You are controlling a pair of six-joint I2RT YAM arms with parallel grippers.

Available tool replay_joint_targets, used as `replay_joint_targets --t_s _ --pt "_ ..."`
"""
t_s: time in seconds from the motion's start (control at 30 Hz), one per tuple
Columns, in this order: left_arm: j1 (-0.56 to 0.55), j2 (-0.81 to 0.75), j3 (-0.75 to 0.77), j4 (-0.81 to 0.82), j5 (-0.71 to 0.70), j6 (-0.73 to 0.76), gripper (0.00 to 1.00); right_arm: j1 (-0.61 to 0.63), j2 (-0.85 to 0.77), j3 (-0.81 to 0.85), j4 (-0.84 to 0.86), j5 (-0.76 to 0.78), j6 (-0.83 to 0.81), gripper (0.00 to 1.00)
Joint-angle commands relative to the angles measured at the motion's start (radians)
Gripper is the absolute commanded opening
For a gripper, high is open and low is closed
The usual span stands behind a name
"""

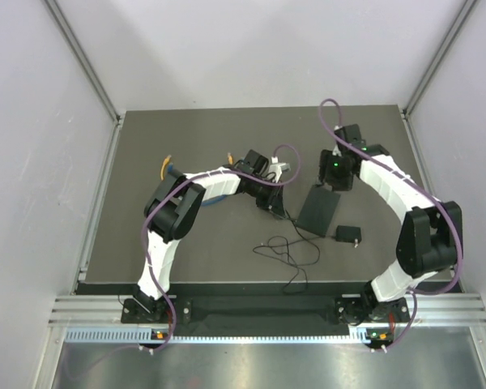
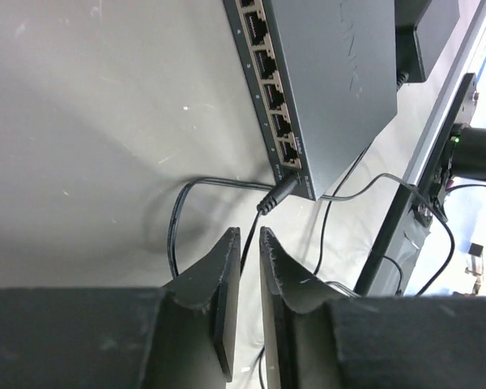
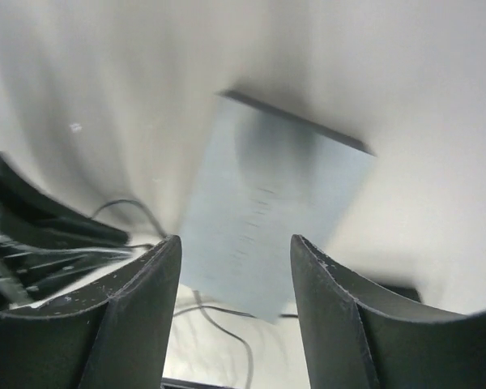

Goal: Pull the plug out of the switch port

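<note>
The switch box (image 1: 318, 209) lies flat on the dark mat, a row of ports along its side (image 2: 269, 89). A black barrel plug (image 2: 277, 194) lies with its tip at the socket by the box's near corner; I cannot tell whether it is seated. My left gripper (image 2: 249, 231) sits just short of the plug, jaws a narrow gap apart. The thin wire (image 2: 178, 219) runs through that gap unpinched. My right gripper (image 3: 235, 239) hovers open above the box (image 3: 275, 211), holding nothing; that view is blurred. From above, the left gripper (image 1: 274, 203) is at the box's left edge and the right gripper (image 1: 334, 183) at its far end.
A small black adapter (image 1: 347, 235) sits right of the box, its thin wire (image 1: 290, 251) looping toward the near edge. A blue and orange cable (image 1: 168, 168) lies at the back left. Grey walls enclose the mat on three sides.
</note>
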Motion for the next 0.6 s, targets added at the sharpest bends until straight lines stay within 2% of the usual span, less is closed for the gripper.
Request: replay_joint_targets --t_s 0.0,0.17,0.3,0.57 --pt "0.005 -0.061 0.038 0.075 0.016 0.039 0.21 -0.087 -0.068 -0.059 -0.048 -0.063 -0.012 0.57" --pt "0.004 0.003 0.101 0.075 0.076 0.022 0.34 -0.121 -0.078 -0.103 -0.043 -0.115 -0.017 0.57" --pt "0.002 0.040 0.125 0.074 0.137 -0.013 0.39 -0.126 -0.081 -0.103 -0.037 -0.118 -0.018 0.57" --pt "-0.012 0.112 0.147 0.038 0.240 0.046 0.45 -0.150 -0.071 -0.100 -0.046 -0.151 -0.021 0.57"
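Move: The power plug, still in the near left end of the switch's port side, lies about 4 cm to the left hand's right, 1 cm back and 2 cm lower. From that hand the switch's middle is some 10 cm right, 2 cm ahead and 2 cm lower; the adapter is 19 cm right, 5 cm back. The right hand has the switch's middle about 10 cm below, 2 cm left and 1 cm back; the adapter is 7 cm right and 8 cm back. Up and over first, the left hand hops about 3.5 cm clear, drifting right and a little forward, then sinks some 2 cm while coming back, ending nearly 3 cm farther right, just above the plug, its fingers spreading around the plug's line. Meanwhile the right hand, open and touching nothing, draws back and right about 3 cm each and 2 cm down, then stops over the switch's right side. ##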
